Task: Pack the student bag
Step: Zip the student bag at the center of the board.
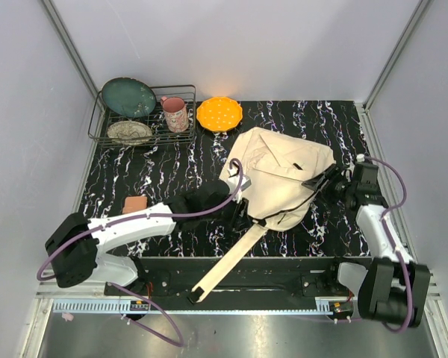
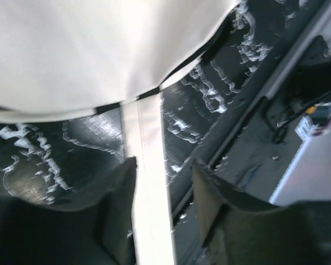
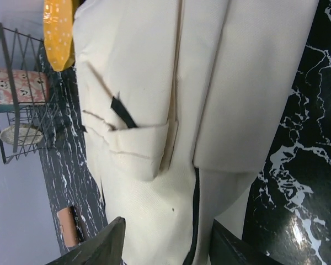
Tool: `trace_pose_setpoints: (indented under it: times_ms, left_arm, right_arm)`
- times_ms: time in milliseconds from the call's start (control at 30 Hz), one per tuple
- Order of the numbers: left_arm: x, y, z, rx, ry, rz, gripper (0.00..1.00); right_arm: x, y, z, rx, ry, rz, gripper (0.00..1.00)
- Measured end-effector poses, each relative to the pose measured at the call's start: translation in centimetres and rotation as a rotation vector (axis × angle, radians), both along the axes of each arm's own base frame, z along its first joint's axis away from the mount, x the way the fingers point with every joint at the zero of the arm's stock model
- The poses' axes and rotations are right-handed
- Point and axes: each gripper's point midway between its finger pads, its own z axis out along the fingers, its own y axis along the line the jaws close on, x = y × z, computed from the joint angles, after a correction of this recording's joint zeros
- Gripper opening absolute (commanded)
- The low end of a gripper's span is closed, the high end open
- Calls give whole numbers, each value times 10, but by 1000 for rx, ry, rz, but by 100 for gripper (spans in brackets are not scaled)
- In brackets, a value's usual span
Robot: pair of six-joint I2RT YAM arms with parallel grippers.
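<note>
The student bag (image 1: 280, 171) is a cream canvas backpack lying flat on the black marbled table, right of centre. One long webbing strap (image 1: 228, 265) trails toward the near edge. My left gripper (image 1: 244, 211) is at the bag's near-left corner. In the left wrist view it (image 2: 164, 163) is open, and the strap (image 2: 149, 138) runs between its fingers (image 2: 118, 190) along the left one, with a gap to the other. My right gripper (image 1: 316, 183) is at the bag's right side. In the right wrist view it (image 3: 168, 222) stands wide open over the bag's canvas (image 3: 154, 83), holding nothing.
A wire rack (image 1: 181, 88) at the back left holds a green plate (image 1: 128, 97), a small dish (image 1: 129, 132) and a pink mug (image 1: 175, 113). An orange plate (image 1: 219, 113) lies beside the rack. A small brown block (image 1: 135, 204) lies by the left arm.
</note>
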Motion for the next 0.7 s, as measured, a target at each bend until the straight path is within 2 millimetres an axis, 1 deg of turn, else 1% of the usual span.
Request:
trace_pose_setpoints:
  times_ms: [33,67,100,133,167,267,367,433,567,700]
  left_arm:
    - [0,-8,7,-27,-6,-10,68]
    - [0,-14,13,-52,-10,-17,83]
    - [2,-22,19,-75,-16,-23,83]
    - [3,-28,23,-89,-26,-34,88]
    - [4,-36,27,-104,-27,-43,98]
    - [3,-59,32,-121,-39,-79,99]
    - [-9,-80,31,-128,-41,-126,99]
    - [-17,-90,25,-125,-33,-145,99]
    - [-34,-104,5,-99,-6,-140,99]
    - [-40,-117,-8,-89,-7,-96,99]
  right_arm:
    - [-4,1,4,-2,-24,2,62]
    - [-8,2,7,-4,-43,3,61]
    - [-12,3,7,-3,-51,5,61]
    - [-14,3,6,-3,-53,5,61]
    - [-16,4,4,0,-50,7,60]
    - [-23,6,-7,9,-17,10,60]
    - [-25,6,-11,12,-7,10,61]
    - [-24,7,-10,13,-9,11,60]
    - [-25,7,-10,13,-9,12,60]
    - [-25,7,-10,16,-10,15,60]
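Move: The zip pull on the bag's near edge lies about 14 cm to the left hand's right, roughly 1 cm ahead and 8 cm below. The strap's joint with the bag is some 5 cm right of that hand and 1 cm back, and the black pocket tab about 15 cm right and 16 cm ahead, both at similar depth. For the right hand, the pull is about 12 cm back, 8 cm left and 8 cm below. The bag's zip pull is what the left hand closes in on: empty, it travels about 12 cm right past the strap joint and draws back some 4 cm, arching up about 3 cm before sinking 4, while its fingers spread from about a quarter open to fully open. The right hand eases back 2.5 cm beside the zip, staying well open. ##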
